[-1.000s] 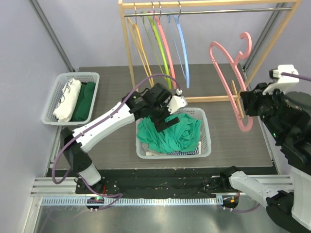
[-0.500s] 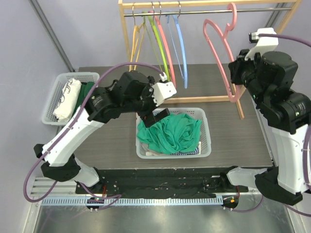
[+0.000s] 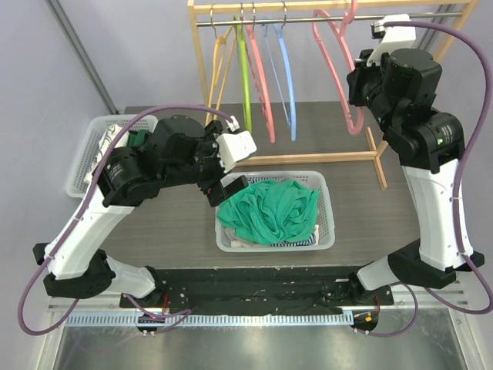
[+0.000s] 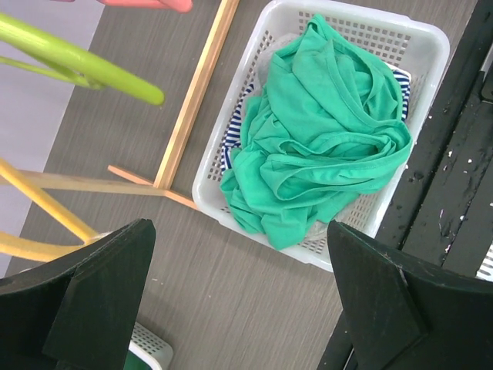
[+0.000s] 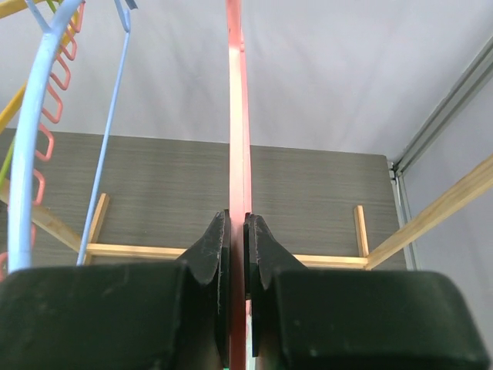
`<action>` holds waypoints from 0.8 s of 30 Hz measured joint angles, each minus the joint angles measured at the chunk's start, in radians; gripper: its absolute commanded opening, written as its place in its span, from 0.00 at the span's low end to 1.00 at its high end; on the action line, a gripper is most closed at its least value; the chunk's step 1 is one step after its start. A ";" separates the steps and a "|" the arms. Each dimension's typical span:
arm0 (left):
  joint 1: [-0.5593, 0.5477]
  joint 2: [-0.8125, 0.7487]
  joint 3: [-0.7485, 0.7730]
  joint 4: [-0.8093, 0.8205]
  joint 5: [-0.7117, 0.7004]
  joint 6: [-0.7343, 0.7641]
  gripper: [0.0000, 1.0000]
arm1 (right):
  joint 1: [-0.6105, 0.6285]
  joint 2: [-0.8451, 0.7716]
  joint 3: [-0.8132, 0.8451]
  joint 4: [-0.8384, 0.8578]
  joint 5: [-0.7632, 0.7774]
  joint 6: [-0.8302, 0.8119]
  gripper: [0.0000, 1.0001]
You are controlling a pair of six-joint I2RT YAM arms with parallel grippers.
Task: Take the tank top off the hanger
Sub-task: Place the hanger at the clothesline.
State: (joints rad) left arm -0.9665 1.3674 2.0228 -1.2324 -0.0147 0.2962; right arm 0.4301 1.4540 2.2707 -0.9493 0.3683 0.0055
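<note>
The green tank top (image 3: 269, 210) lies crumpled in the white basket (image 3: 327, 231) at the table's middle, off any hanger; the left wrist view shows the tank top (image 4: 331, 139) filling the basket (image 4: 431, 46). My left gripper (image 3: 229, 190) hovers open and empty above the basket's far left corner, its fingers (image 4: 92, 301) spread wide. My right gripper (image 3: 357, 83) is raised by the rack, shut on the bare pink hanger (image 3: 337, 65), whose hook is up at the rail. In the right wrist view the pads (image 5: 219, 247) pinch the hanger's thin bar (image 5: 236, 116).
A wooden rack (image 3: 204, 85) with a metal rail (image 3: 308, 21) carries several empty hangers, yellow, green, pink and blue. A second basket (image 3: 85, 166) at the left holds folded white and green clothes. Striped cloth (image 3: 296, 242) lies under the tank top.
My right arm has carried the pink hanger up and left to the rail. My left arm has pulled up and left away from the basket, still open.
</note>
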 measured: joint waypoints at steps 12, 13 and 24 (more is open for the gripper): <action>0.000 0.000 0.008 -0.002 -0.012 -0.001 1.00 | -0.002 0.055 -0.013 0.009 0.005 -0.030 0.01; 0.000 0.001 0.014 -0.003 -0.012 -0.001 1.00 | -0.003 0.055 -0.019 0.011 0.005 -0.030 0.01; 0.007 0.021 0.104 -0.008 -0.010 -0.001 1.00 | -0.013 0.039 -0.121 0.093 0.011 -0.026 0.01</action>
State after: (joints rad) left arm -0.9596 1.3880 2.1265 -1.2404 -0.0246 0.2951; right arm 0.4168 1.4925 2.1498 -0.8558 0.3790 -0.0200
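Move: The right hand holds the near side of the pink hanger; the clothesline spot for its hook is some 12 cm ahead, 1 cm left and 10 cm above. About level with this hand, the blue hanger's middle is 12 cm ahead and 16 cm left, with a second pink hanger 5 cm left of it. From the idle left hand the clothesline spot is roughly 28 cm ahead, 29 cm right and 20 cm up. Right hand, still pinching the pink hanger, eases 5 cm forward and down at the clothesline; left rises slightly. ##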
